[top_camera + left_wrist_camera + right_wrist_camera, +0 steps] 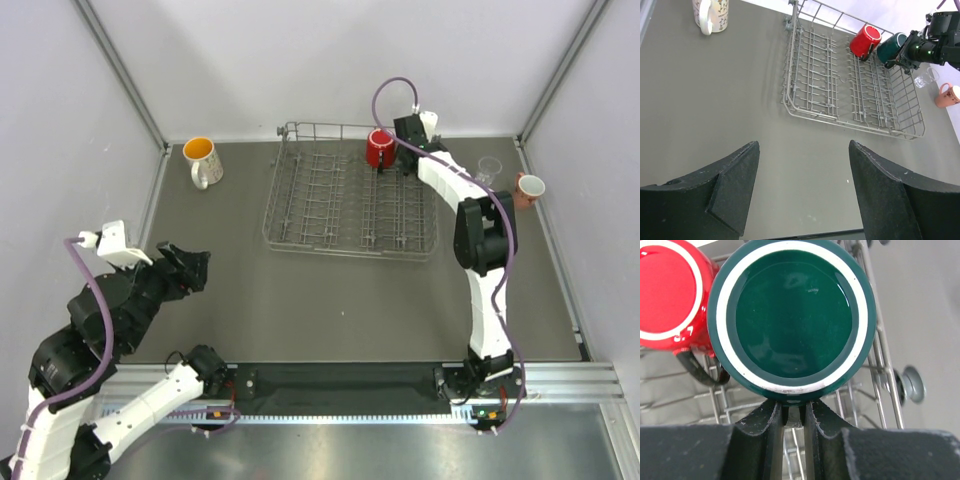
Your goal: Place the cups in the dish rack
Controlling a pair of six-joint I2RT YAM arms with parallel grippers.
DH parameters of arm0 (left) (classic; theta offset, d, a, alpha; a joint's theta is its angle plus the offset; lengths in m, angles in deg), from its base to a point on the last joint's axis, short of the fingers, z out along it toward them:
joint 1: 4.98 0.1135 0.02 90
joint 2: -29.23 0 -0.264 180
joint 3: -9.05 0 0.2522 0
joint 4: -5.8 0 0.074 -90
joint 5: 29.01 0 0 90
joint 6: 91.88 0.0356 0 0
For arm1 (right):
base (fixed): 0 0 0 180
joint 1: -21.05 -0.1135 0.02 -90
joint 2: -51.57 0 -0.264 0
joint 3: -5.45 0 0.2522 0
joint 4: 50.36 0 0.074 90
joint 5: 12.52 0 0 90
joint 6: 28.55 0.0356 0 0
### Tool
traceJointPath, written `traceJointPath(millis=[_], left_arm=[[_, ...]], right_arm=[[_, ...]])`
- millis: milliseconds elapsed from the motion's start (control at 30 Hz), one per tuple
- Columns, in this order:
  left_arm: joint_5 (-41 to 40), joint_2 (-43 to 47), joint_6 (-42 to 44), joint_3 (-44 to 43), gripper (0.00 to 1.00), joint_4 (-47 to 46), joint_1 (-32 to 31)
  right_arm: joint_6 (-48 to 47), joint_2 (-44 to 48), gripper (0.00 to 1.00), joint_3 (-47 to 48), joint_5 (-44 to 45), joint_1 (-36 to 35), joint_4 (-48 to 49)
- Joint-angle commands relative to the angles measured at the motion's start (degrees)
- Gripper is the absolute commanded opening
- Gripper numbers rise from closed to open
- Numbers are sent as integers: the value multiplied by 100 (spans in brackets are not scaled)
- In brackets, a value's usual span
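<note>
The grey wire dish rack [350, 205] stands at the middle back of the table. A red mug [380, 148] lies upside down in its far right corner. Right beside it, the dark green mug [791, 315] hangs bottom-up over the rack, with my right gripper [791, 407] shut on its handle. The left wrist view shows the green mug [891, 47] next to the red mug [864, 41]. My left gripper [190, 265] hovers open and holds nothing over the near left of the table. The white speckled mug [203, 160] stands upright, left of the rack.
A clear glass [488, 168] and a salmon-pink mug [528, 188] stand on the table to the right of the rack, near the right wall. Frame posts and walls close in the table on three sides.
</note>
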Motion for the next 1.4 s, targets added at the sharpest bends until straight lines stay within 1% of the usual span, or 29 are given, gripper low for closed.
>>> traceJointPath(millis=[0, 367, 700, 800, 900, 933, 1000, 1033, 1133, 1200, 1233, 1333, 1367], left_arm=[[-169, -146, 151, -160, 77, -11, -27], [-221, -322, 169, -222, 77, 24, -27], [-221, -357, 64, -353, 77, 129, -27], [-274, -330, -24, -406, 77, 261, -27], [-327, -286, -112, -485, 77, 323, -27], [-318, -286, -147, -494, 77, 340, -27], [-292, -260, -235, -529, 77, 367, -27], [-274, -251, -253, -547, 76, 393, -27], [-230, -260, -341, -626, 75, 419, -27], [-204, -251, -376, -705, 75, 428, -27], [-186, -260, -385, -723, 75, 411, -27], [-116, -260, -455, -775, 75, 393, -27], [-98, -277, -516, -793, 75, 393, -27]], right_arm=[[-240, -83, 0, 653, 295, 97, 458], [-329, -636, 0, 1207, 164, 176, 414], [-337, -830, 0, 1243, 164, 194, 379], [-372, -883, 2, 1295, 199, 185, 370], [-373, -927, 13, 1374, 155, 185, 353], [-364, -944, 23, 1427, 129, 185, 335], [-329, -962, 31, 1480, 120, 177, 247], [-320, -936, 42, 1489, 85, 185, 177], [-302, -831, 55, 1471, -29, 177, 63], [-285, -760, 59, 1454, -65, 159, -25], [-276, -673, 65, 1436, -56, 142, -95], [-101, -375, 72, 1305, -65, 133, -508], [-57, -252, 73, 1209, -74, 133, -631]])
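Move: The right hand holds the upside-down green cup by its handle; the cup's spot in the rack's far right corner lies about 7 cm ahead, straight in line and some 4 cm lower. The red cup stands 8 cm to the left of that spot, about level with it; the clear glass is some 21 cm to the hand's right, 2 cm farther out. From the left hand the spot lies roughly 48 cm ahead and 45 cm right. The right hand eases the green cup 3 cm forward, lowers it about 4 cm, then opens, freeing its handle. ##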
